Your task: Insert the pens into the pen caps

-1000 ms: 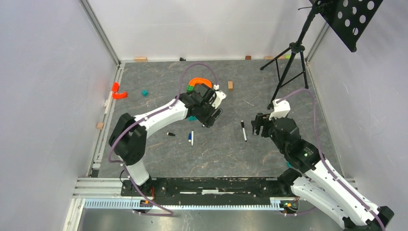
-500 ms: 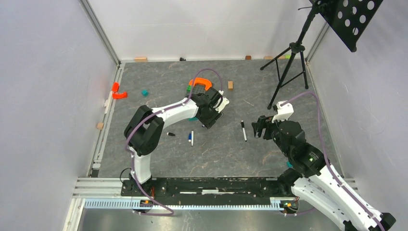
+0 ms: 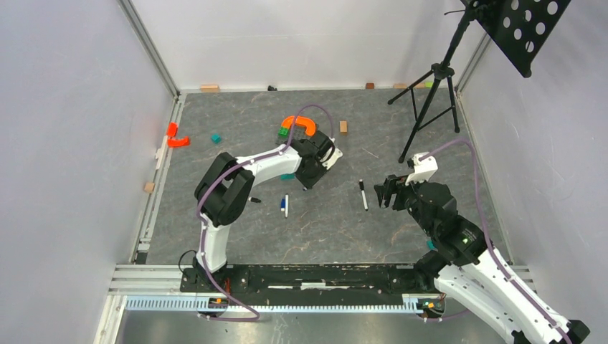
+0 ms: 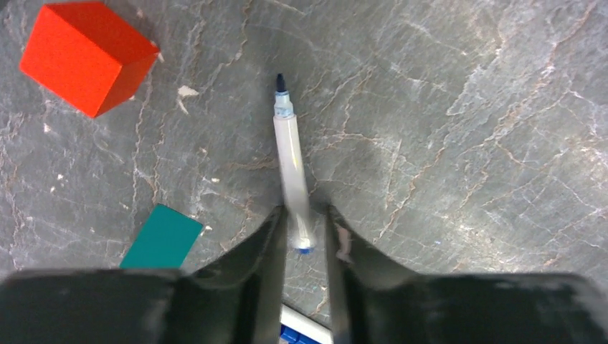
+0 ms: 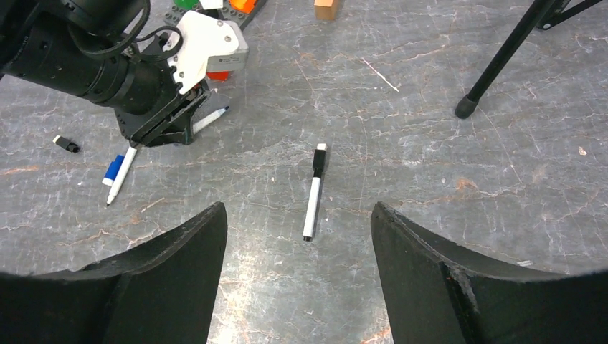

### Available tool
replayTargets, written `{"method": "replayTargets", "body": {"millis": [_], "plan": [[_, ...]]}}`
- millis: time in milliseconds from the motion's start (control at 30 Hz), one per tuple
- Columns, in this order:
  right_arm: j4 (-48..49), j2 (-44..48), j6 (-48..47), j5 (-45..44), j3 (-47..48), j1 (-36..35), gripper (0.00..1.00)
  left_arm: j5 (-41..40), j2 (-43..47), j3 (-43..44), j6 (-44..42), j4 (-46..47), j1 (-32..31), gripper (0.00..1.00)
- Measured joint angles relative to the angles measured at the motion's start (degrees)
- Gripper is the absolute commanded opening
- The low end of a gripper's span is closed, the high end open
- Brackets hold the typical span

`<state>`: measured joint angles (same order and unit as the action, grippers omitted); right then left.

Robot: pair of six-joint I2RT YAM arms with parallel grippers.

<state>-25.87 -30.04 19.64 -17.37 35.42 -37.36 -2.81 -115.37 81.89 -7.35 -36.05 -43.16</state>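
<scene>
A white pen (image 4: 290,154) with a dark tip lies on the grey floor. Its rear end sits between the fingers of my left gripper (image 4: 305,228). The jaws stand narrow around it, with a slim gap still showing on the right side. The same pen (image 5: 211,118) pokes out from under that gripper. A second pen (image 5: 120,175) lies beside a blue cap (image 5: 112,170), and a black cap (image 5: 66,144) rests to their left. A third pen (image 5: 313,190), black at its far end, lies ahead of my right gripper (image 5: 297,209), which is open and empty.
A red block (image 4: 87,56) and a teal block (image 4: 162,236) lie left of the left gripper. An orange curved piece (image 3: 297,123), a green brick (image 3: 285,131) and a wooden block (image 3: 343,127) sit behind it. A black tripod (image 3: 430,93) stands at the back right.
The left arm has folded in, its elbow swinging right, while its jaws narrowed around the pen's rear end. The right arm shifted slightly and its gripper stayed open.
</scene>
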Motion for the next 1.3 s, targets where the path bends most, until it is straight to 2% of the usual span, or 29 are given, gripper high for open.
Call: {"method": "replayTargets", "body": {"millis": [133, 300, 600, 833, 1067, 1300], "plan": [[0.0, 0.6, 0.0, 0.4, -0.1, 0.0, 0.77, 0.8, -1.0, 1.3, 0.1, -0.9, 0.1, 0.11], [-0.2, 1.1, 0.0, 0.4, -0.1, 0.0, 0.76, 1.5, -1.2, 1.6, 0.1, -1.3, 0.1, 0.02], [2.0, 8.4, 1.3, -0.5, -4.4, 0.0, 0.76, 5.4, -0.1, 1.3, 0.7, -1.5, -0.3, 0.02], [6.3, 13.2, 3.7, -1.3, -8.1, 0.0, 0.74, 10.1, 7.4, 0.3, 2.7, -0.7, -1.4, 0.02], [14.7, 18.9, 8.4, -0.4, -15.3, 0.0, 0.74, 14.1, 14.0, -0.8, 6.2, 1.8, -1.4, 0.02], [25.2, 17.9, 12.6, 4.6, -20.1, 0.0, 0.73, 18.6, 20.0, -3.9, 10.2, 4.6, -1.4, 0.02]]}}
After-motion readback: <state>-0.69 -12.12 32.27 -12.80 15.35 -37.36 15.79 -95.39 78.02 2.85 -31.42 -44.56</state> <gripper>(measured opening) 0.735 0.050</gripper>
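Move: Low over the table, the left fingers straddle the uncapped pen near its tail; the pen's middle is about 2 cm ahead, 2 cm right and 1 cm down. From this hand the red block is some 10 cm ahead and 1 cm right, the teal block 4 cm ahead and 7 cm left, the second pen 7 cm back and 6 cm left. From the right hand the uncapped pen lies about 12 cm ahead, 21 cm left, 20 cm down; the capped marker 7 cm ahead, 4 cm left, equally low. Closing on the pen's tail, the left hand pinches it, then lifts it about 13 cm while drawing some 5 cm right and nearly as far back, its fingers swinging up to the right by about 30 degrees. The open right hand stays roughly in place, rolls its left side up by some 25 degrees, tips its fingers upward, and finally edges left towards the pen. ##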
